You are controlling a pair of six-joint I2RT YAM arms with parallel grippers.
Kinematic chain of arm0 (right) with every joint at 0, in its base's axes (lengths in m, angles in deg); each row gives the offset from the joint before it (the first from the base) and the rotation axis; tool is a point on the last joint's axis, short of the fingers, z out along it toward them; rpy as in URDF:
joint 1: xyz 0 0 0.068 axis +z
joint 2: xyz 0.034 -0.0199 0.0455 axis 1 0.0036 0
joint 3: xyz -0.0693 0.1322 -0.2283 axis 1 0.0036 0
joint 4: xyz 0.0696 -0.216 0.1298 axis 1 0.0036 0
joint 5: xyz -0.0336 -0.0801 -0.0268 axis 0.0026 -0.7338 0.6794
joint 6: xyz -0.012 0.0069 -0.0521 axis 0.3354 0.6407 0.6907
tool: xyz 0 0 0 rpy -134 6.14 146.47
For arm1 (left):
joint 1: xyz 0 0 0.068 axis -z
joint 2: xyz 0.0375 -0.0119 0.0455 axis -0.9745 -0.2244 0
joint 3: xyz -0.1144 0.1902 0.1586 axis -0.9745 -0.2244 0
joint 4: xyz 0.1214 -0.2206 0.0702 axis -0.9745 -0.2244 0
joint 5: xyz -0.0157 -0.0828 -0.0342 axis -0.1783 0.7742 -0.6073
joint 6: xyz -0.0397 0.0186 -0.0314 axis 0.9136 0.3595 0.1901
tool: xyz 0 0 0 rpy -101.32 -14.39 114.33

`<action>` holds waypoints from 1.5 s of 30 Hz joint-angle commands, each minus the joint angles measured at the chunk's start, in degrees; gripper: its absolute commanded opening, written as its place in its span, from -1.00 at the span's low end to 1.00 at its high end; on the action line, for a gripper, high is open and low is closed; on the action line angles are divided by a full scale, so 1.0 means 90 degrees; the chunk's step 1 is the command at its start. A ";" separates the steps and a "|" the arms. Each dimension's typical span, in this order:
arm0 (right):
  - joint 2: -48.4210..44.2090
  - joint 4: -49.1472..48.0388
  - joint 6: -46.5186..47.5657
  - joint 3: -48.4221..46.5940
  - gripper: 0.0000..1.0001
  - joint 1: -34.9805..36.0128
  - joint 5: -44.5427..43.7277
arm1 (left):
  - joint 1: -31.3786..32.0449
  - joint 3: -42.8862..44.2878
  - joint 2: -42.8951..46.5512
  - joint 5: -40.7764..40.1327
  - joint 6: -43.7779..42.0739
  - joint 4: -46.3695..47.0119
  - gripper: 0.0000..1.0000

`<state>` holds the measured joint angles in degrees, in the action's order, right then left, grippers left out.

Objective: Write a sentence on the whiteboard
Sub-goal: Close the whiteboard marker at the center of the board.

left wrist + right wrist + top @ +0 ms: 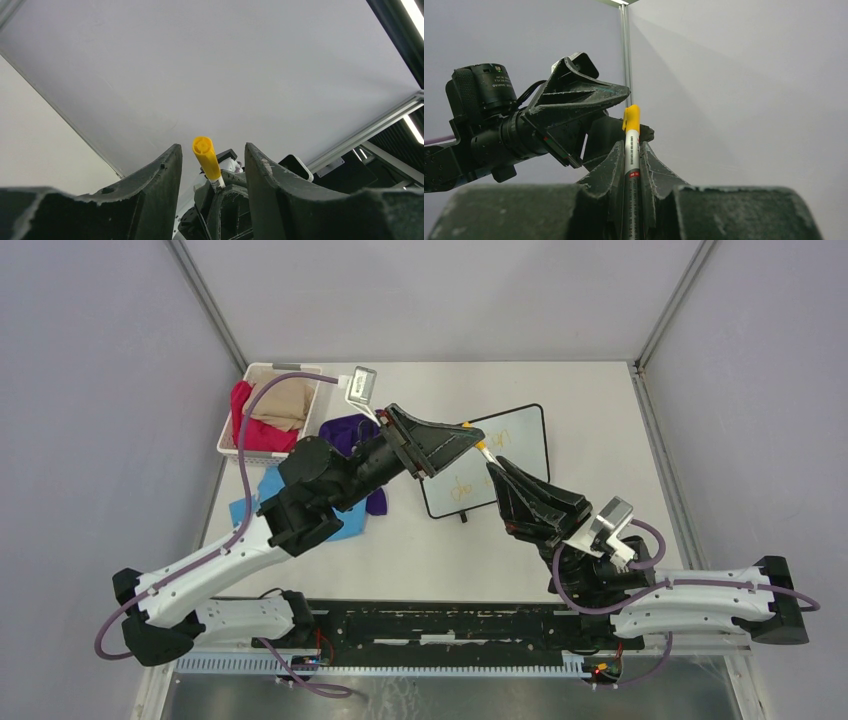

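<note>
The whiteboard [515,435] lies flat at the table's middle right, with faint yellow-orange letters of the sentence [465,488] on it. Above the board, my right gripper [495,472] [631,145] is shut on a white marker [631,157], which points up and away toward the left arm. The marker's yellow cap [206,155] [631,117] stands between the fingers of my left gripper [470,432] [210,150]. Those jaws are open, with a gap on each side of the cap. Both arms hide part of the board.
A white basket [245,375] with red and tan cloths stands at the back left. A purple cloth [345,430] and a blue cloth [270,490] lie beside it under the left arm. A small grey camera housing on my left gripper shows near the basket.
</note>
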<state>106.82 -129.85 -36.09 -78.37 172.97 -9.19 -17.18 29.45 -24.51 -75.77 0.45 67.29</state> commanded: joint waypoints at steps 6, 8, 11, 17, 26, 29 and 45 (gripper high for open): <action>0.0003 -0.0146 0.0053 0.0022 -1.00 -0.0014 -0.0045 | -0.0127 0.0063 0.0042 -0.0028 0.0353 0.0267 -0.08; 0.0008 -0.0152 0.0053 0.0029 -1.00 -0.0015 -0.0069 | -0.0127 0.0064 0.0029 -0.0005 0.0364 0.0275 -0.11; 0.0023 -0.0142 0.0062 0.0031 -1.00 -0.0013 -0.0091 | -0.0130 0.0064 0.0019 0.0039 0.0365 0.0306 -0.25; 0.0100 -0.0140 0.0092 -0.0005 -1.00 -0.0019 -0.0250 | -0.0132 0.0013 -0.0055 0.0245 0.0443 0.0394 -0.50; 0.0355 -0.0349 0.0246 -0.0197 -1.00 -0.0015 -0.0662 | -0.0107 -0.0161 -0.0267 0.0693 0.0671 0.0540 -0.96; 0.0438 -0.0474 0.0328 -0.0239 -1.00 -0.0013 -0.0745 | -0.0026 -0.0281 -0.0320 0.0774 0.0730 0.0531 -0.96; 0.0810 -0.0923 0.0736 -0.0442 -1.00 -0.0123 -0.1252 | 0.0926 -0.0331 -0.0597 0.1086 0.0319 0.0205 -0.96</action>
<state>112.43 -138.61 -30.78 -78.85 173.30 -16.73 -16.11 26.06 -27.57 -79.16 5.94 74.67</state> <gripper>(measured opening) 0.173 0.239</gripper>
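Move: The marker's yellow cap stands almost in the left hand's open fingers, about 1 cm ahead, 1 cm to the right and 1 cm below; the marker barrel, clamped by the right hand, is some 3 cm back, 4 cm right and 5 cm below that left hand. The whiteboard lies far below it, roughly 18 cm ahead, 5 cm right and 48 cm down. From the right hand the cap is about 4 cm forward, 4 cm left and 5 cm up. The left hand eases barely 1 cm forward while its fingers close from about half open and pinch the yellow cap from both sides; it then works right and down towards the right hand, about 2 cm, tipping some 5 degrees. The right hand keeps its grip on the barrel and, in the later part, goes about 2 cm forward and 1 cm down, turning nearly 10 degrees clockwise. ##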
